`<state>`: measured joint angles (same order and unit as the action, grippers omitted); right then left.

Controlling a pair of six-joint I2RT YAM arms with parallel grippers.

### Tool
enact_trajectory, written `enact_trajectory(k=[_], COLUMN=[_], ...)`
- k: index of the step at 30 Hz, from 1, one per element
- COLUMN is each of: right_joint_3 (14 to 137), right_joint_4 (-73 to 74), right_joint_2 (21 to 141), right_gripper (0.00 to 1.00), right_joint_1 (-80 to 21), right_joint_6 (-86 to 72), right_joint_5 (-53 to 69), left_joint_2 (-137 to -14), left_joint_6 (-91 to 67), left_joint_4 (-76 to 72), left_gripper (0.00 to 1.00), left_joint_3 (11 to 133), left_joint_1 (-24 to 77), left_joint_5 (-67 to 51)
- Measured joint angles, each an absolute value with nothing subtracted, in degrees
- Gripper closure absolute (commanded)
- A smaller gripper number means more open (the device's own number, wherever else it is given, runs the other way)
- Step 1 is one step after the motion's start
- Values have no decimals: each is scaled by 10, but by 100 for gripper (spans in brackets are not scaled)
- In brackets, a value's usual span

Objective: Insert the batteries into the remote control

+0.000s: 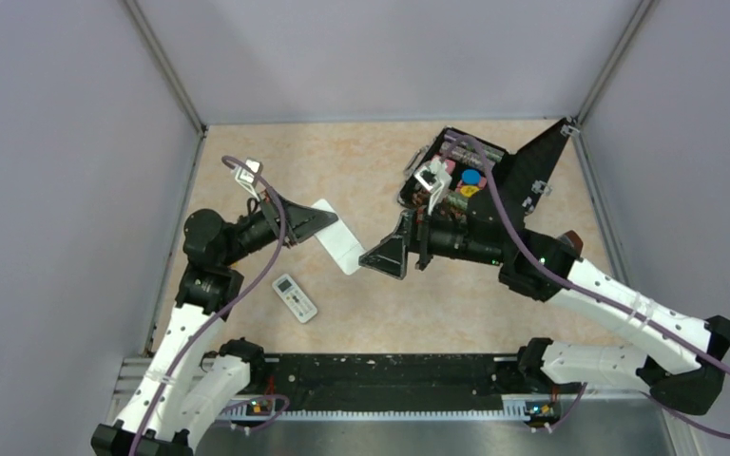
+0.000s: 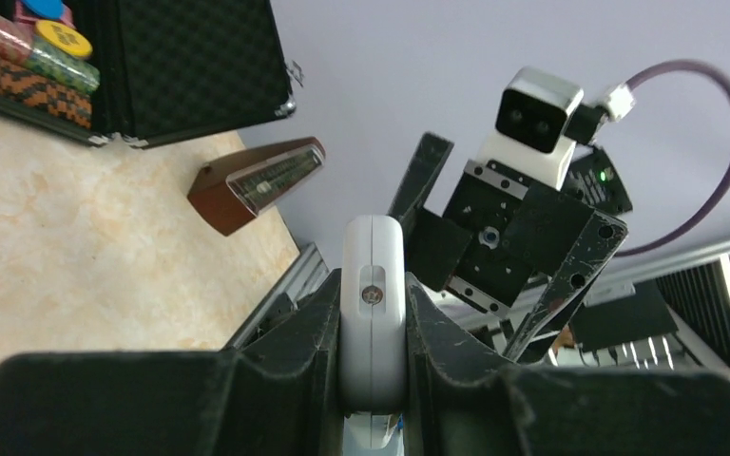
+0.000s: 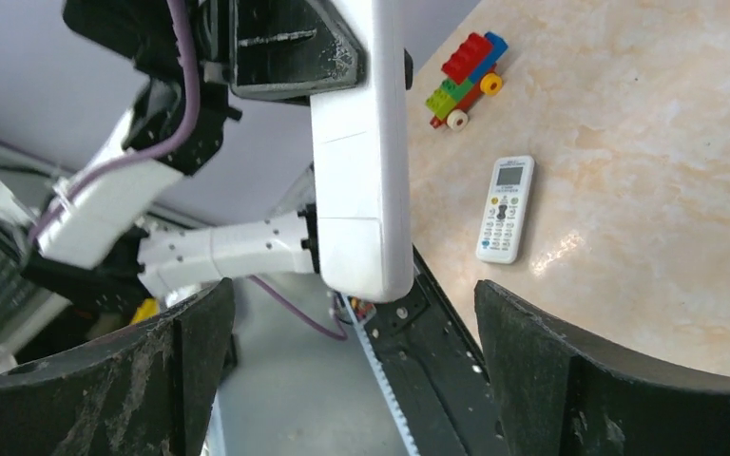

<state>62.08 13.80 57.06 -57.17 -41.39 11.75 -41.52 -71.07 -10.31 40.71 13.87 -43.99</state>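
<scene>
The remote control [image 1: 344, 252] is a slim white bar held in the air over the middle of the table. My left gripper [image 1: 321, 224] is shut on it. The left wrist view shows it edge-on between the fingers [image 2: 373, 323]. In the right wrist view its plain white back [image 3: 361, 161] faces the camera. My right gripper [image 1: 380, 249] is open and empty, just right of the remote's free end, with the fingers [image 3: 570, 380] spread wide below it. No batteries show in any view.
A small white remote with a display [image 1: 295, 297] lies on the table near the left arm, also in the right wrist view [image 3: 505, 209]. An open black case [image 1: 523, 171] of coloured chips stands at the back right. A brown wedge-shaped object [image 2: 257, 183] stands on the right. A toy brick car [image 3: 464, 68] is on the table.
</scene>
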Motion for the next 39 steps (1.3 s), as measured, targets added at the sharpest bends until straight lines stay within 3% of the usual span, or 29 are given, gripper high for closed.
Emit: enact_trajectory(k=[4, 14, 22, 26, 27, 37, 39], right_joint_3=[674, 710, 701, 686, 682, 633, 634], right_joint_4=[182, 208, 184, 169, 165, 213, 230], right_joint_2=[625, 715, 718, 721, 723, 763, 782], right_gripper=[16, 48, 85, 100, 100, 100, 100], right_joint_1=[-572, -571, -569, -563, -561, -530, -532], right_joint_6=[-321, -239, -258, -287, -288, -308, -302], right_joint_5=[171, 283, 314, 322, 316, 181, 134], left_joint_2=[-434, -444, -453, -451, -451, -456, -455], left_joint_6=[-700, -658, -648, -618, -607, -477, -469], left_joint_4=[-104, -103, -110, -99, -72, 323, 380], left_gripper=[100, 100, 100, 9, 2, 1, 5], left_joint_3=[435, 440, 440, 442, 446, 528, 533], left_joint_1=[139, 139, 138, 139, 139, 140, 140], left_joint_5=[-495, -566, -580, -583, -567, -204, -129])
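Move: My left hand already grips the remote, its middle some 3 cm back and 2 cm to the right of that hand. From my empty, wide-open right hand, the remote's middle is about 10 cm left, 4 cm ahead and slightly below, with its free end nearer. On the table, some 33 cm down, the small remote lies about 13 cm left and 10 cm back of my left hand, and some 26 cm left, roughly level front to back, of my right. I slide my right hand about 5 cm left and 4 cm down onto the remote's free end, turning some 20 degrees counter-clockwise, and pinch it there while my left hand eases back about 3 cm with it. Then my left fingers open wide and that hand leaves downward, left and forward; my right carries the remote about 11 cm down and 7 cm forward, swinging back clockwise. ##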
